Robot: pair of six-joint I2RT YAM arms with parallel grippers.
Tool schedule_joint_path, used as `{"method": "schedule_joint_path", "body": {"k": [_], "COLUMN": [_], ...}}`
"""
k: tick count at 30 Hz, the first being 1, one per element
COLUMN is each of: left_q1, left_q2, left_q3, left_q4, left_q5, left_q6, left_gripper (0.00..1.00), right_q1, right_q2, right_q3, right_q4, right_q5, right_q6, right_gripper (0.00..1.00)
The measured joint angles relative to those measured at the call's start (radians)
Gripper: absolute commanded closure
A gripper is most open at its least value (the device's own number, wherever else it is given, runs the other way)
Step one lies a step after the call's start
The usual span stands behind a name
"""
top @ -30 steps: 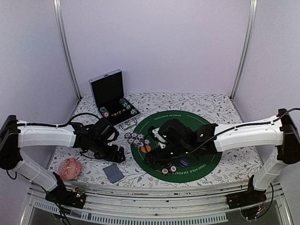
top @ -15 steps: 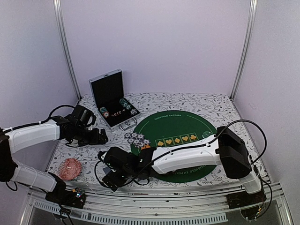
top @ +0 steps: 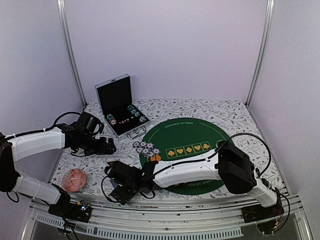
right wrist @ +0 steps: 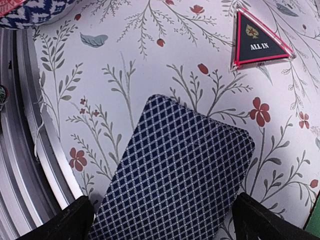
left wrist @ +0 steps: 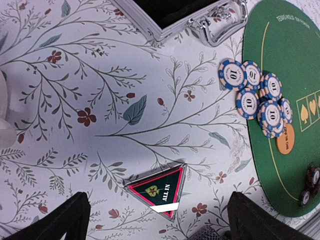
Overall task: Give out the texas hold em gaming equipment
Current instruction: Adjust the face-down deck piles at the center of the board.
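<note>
A blue-backed deck of playing cards (right wrist: 180,175) lies flat near the table's front edge. My right gripper (right wrist: 172,222) hangs just above it, open, one finger on each side. The black triangular "ALL IN" marker (left wrist: 156,191) lies on the floral cloth, below my open left gripper (left wrist: 157,225), which holds nothing. That marker (right wrist: 257,40) also shows beyond the deck. Several blue-striped poker chips (left wrist: 255,95) cluster at the green mat's (left wrist: 295,60) left edge, an orange button (left wrist: 285,139) beside them. In the top view my right gripper (top: 120,190) covers the cards and my left gripper (top: 107,146) sits further back left.
An open metal case (top: 120,105) with more chips stands at the back left. A red patterned round object (top: 75,180) lies near the front left corner. The metal table rail (right wrist: 20,150) runs close beside the deck. My right arm stretches across the mat (top: 187,137).
My right arm has swung from over the mat to the front left, above the cards. My left gripper has pulled back left from the marker and opened wide.
</note>
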Motion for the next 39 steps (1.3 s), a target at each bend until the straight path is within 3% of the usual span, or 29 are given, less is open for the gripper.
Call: {"method": "schedule_joint_path", "body": {"k": [11,30,34,39], "left_q1": [0.000,-0.002,-0.018,-0.090], "left_q2": [0.000,-0.003,-0.019,-0.086], "left_q3": [0.000,0.000,0.007,0.042], "left_q4": [0.001,0.037,0.037,0.045], "left_q5": [0.007,0.159,0.183,0.188], "left_q6": [0.011,0.097,0.124,0.197], "left_gripper": [0.02,0.03,0.03,0.02], "right_q1": [-0.010,-0.101,-0.109,-0.114], "right_q2": [-0.002,-0.156,-0.240,-0.462], "right_q3": [-0.010,-0.243,-0.360,-0.571], "right_q4": [-0.005,0.025,0.056,0.140], "right_q5": [0.052,0.123,0.082,-0.026], "right_q6": [0.002,-0.058,-0.085,-0.116], "right_gripper": [0.01,0.01,0.01,0.01]}}
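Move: The face-down deck lies just ahead and to the left of the right hand point, about 2 cm ahead and 3 cm left, roughly at fingertip height. From that hand, the ALL IN triangle is some 11 cm ahead and 8 cm left, and the red bowl is about 5 cm ahead and 24 cm left. From the left hand, the deck lies around 13 cm back, 6 cm right and 9 cm below. Right hand pushes the deck forward with its rear finger, then retreats some 12 cm right; left drifts right. ##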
